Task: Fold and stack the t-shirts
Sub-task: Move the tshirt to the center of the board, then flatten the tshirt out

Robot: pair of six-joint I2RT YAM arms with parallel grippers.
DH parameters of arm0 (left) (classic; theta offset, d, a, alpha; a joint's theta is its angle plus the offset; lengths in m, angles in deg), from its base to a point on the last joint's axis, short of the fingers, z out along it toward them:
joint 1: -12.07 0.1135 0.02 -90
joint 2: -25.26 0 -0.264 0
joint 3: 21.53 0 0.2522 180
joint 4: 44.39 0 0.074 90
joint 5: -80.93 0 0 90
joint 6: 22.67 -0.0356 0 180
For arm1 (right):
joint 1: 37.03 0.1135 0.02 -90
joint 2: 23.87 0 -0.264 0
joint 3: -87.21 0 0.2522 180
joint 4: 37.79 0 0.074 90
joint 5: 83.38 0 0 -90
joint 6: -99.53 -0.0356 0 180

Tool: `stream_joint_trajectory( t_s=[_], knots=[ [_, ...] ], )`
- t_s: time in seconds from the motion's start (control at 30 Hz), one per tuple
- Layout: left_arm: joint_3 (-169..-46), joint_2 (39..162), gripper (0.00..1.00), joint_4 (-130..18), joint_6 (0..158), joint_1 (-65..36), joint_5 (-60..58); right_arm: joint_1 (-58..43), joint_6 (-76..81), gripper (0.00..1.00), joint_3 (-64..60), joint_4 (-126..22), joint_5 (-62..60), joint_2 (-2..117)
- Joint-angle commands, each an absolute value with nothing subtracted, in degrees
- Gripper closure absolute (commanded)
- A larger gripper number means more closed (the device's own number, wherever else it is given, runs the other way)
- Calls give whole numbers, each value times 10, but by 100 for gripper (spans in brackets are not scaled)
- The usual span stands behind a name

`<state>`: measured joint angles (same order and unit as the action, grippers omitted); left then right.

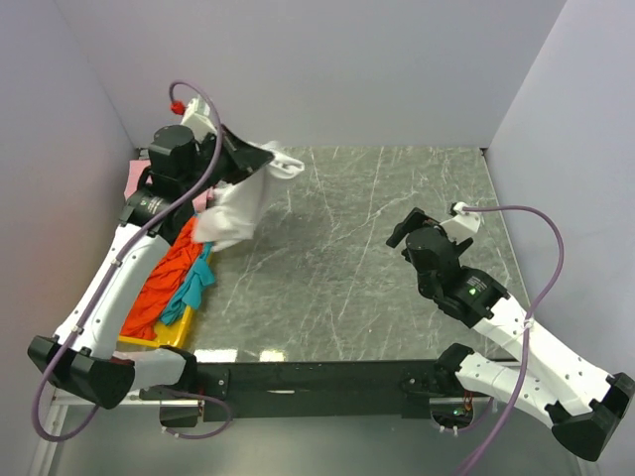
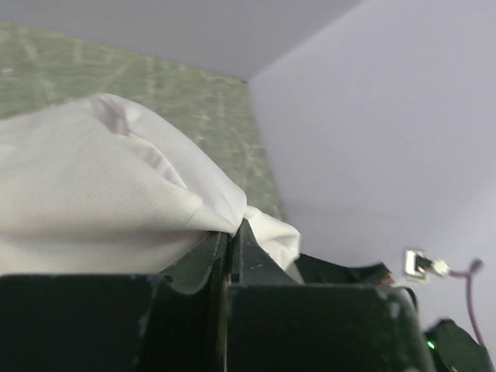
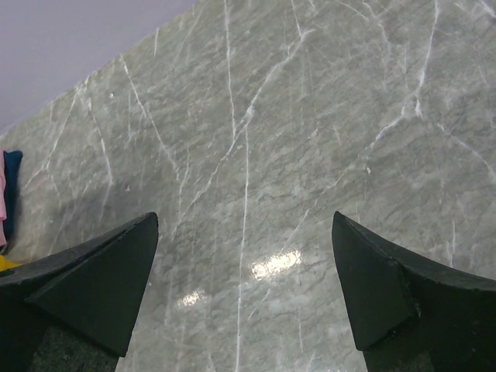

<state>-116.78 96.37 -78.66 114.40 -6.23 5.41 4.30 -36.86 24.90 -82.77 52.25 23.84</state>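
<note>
My left gripper (image 1: 260,159) is raised over the table's far left and shut on a bunched edge of the white t-shirt (image 1: 236,206), which hangs down from it. The left wrist view shows the jaws (image 2: 235,229) pressed together with white cloth (image 2: 101,186) billowing over and past them. An orange-red t-shirt (image 1: 164,281) and a teal t-shirt (image 1: 195,283) lie heaped on the left, and a pink t-shirt (image 1: 138,178) shows behind the left arm. My right gripper (image 1: 401,234) hovers open over bare marble at centre right; its fingers (image 3: 101,287) have nothing between them (image 3: 244,225).
A yellow tray (image 1: 167,340) sits under the coloured heap near the front left edge. Grey marble tabletop (image 1: 337,258) spreads between the arms. Lilac walls enclose the left, back and right sides. The tray's corner and cloth edges (image 3: 6,201) show at the right wrist view's left border.
</note>
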Motion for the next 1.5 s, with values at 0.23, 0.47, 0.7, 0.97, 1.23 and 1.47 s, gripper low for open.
stream_joint_trajectory(
  t_s=[0.23,0.47,0.7,0.97,1.23,1.47],
  knots=[
    [-1190,1014,30,-785,1140,-129,25,44,-387,1,227,-849,564,221],
    [-1188,1085,0,-1057,1093,-135,-290,43,-351,1,219,-848,514,246],
    [-1099,1006,1,-1018,1133,-131,-352,2,-330,0,225,-813,398,296],
    [-921,929,1,-706,1147,-131,-146,-114,-300,2,231,-757,236,379],
    [-1042,1111,1,-691,1065,-144,-109,-178,-264,14,214,-712,89,520],
    [-1199,1309,6,-763,1043,-155,-57,-184,-241,25,155,-722,65,625]
  ],
)
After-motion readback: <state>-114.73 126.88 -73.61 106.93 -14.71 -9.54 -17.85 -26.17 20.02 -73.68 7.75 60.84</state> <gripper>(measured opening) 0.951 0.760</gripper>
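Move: The left hand already holds the white t-shirt, whose middle hangs about 12 cm below it, 4 cm back and 4 cm left. The board's middle is some 38 cm below, 4 cm back and 10 cm right of that hand; the yellow bin lies 11 cm back and 25 cm left, the pink t-shirt 9 cm ahead and 20 cm left, both about 36 cm down. From the right hand, the white t-shirt is roughly 6 cm ahead, 28 cm left and 5 cm above. Left hand releases the white t-shirt, sinking about 24 cm; right hand lowers 16 cm and forward towards it. ##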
